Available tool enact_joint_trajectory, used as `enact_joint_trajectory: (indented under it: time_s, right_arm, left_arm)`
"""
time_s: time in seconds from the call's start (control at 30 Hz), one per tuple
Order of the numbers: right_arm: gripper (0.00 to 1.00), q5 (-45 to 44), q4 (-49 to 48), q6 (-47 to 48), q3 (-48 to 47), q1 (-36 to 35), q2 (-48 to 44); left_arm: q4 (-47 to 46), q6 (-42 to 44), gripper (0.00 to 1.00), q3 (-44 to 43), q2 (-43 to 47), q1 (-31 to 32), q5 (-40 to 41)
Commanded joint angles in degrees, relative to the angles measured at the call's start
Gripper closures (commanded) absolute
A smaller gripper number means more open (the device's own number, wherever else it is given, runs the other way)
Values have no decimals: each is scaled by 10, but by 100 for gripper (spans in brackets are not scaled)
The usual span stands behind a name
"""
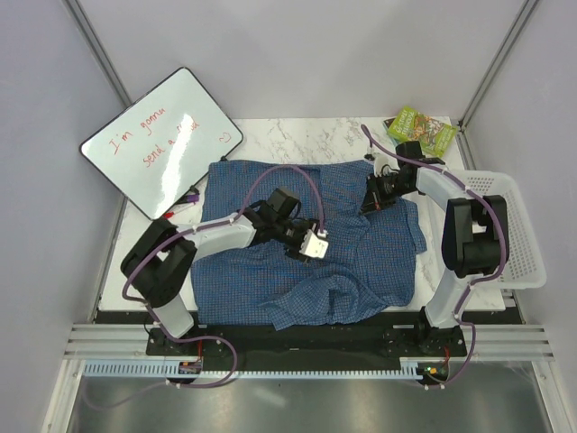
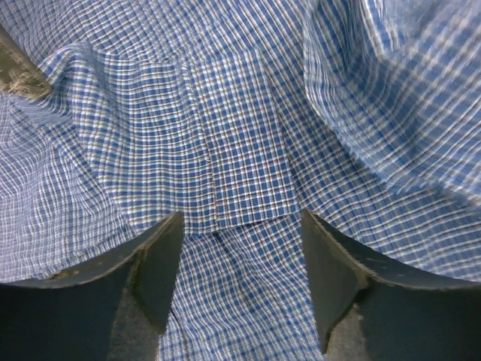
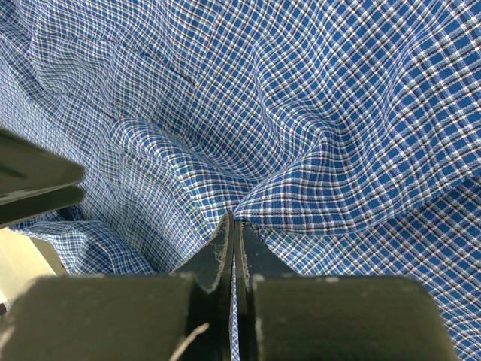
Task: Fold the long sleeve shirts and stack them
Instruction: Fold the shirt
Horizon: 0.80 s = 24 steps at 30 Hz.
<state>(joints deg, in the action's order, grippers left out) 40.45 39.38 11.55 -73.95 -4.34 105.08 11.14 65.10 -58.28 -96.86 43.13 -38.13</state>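
One blue finely checked long sleeve shirt [image 1: 261, 271] lies spread and rumpled over most of the table, with a bunched fold at its near edge. My left gripper [image 1: 317, 253] hovers over the shirt's middle. In the left wrist view it [image 2: 240, 218] is open, with a flat rectangular piece of the shirt [image 2: 248, 173] just ahead of the fingers and nothing between them. My right gripper [image 1: 368, 203] is at the shirt's far right part. Its jaws [image 3: 234, 218] are shut on a pinched ridge of the shirt [image 3: 338, 113], and a thin strip of cloth shows between them.
A whiteboard [image 1: 162, 140] with red writing leans at the far left. A white mesh basket [image 1: 514, 234] stands at the table's right edge. Green packets [image 1: 419, 129] lie at the far right corner. Bare marble table [image 1: 297, 140] shows behind the shirt.
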Motion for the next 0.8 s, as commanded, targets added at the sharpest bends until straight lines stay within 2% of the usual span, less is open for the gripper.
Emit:
enact_joint_trajectory:
  time_s: [0.0, 0.03, 0.33, 0.5, 0.63, 0.67, 0.73, 0.77]
  right_arm:
    - [100, 2, -16, 0, 5, 0, 9]
    - [100, 0, -17, 3, 5, 0, 12]
    - [100, 2, -18, 6, 9, 0, 27]
    - [100, 0, -18, 8, 10, 0, 30]
    - [100, 3, -19, 6, 7, 0, 35]
    - [100, 3, -19, 6, 7, 0, 36]
    - [100, 3, -20, 5, 8, 0, 37]
    - [100, 4, -21, 5, 9, 0, 37]
  left_arm:
    - [-109, 136, 27, 49, -11, 5, 4]
    - [-131, 163, 26, 54, -14, 5, 5]
    - [-251, 205, 27, 101, -40, 14, 21]
    - [-288, 220, 33, 118, -47, 16, 20]
    - [-290, 231, 50, 125, -35, 17, 0]
    - [-288, 232, 61, 125, -30, 17, -11]
    - [-265, 245, 70, 118, -26, 18, -19]
    - [-252, 250, 84, 112, -28, 20, -19]
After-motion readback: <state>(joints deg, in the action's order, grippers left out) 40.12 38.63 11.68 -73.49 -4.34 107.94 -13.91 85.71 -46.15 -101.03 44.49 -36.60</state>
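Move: Just right of the left hand, about 2 cm over, 1 cm farther out and some 4 cm lower, is the near-left corner of the shirt's sleeve cuff. The pinched sleeve lies about 10 cm ahead of that hand, 12 cm to its right and level with it, in the right fingers; a bunched flap is roughly 9 cm back, 4 cm right and 6 cm down. From the right hand, the cuff corner is some 9 cm back, 9 cm left and 4 cm down. Dipping about 3 cm onto the sleeve cuff, the left hand then eases a little right and forward, rolling nearly 30 degrees about its own fingers (clockwise looking along them). Its wide-open fingers straddle the cuff's corner and, late on, close to about half their gap. The right hand keeps its pinch on the sleeve and lowers it some 2 cm. ##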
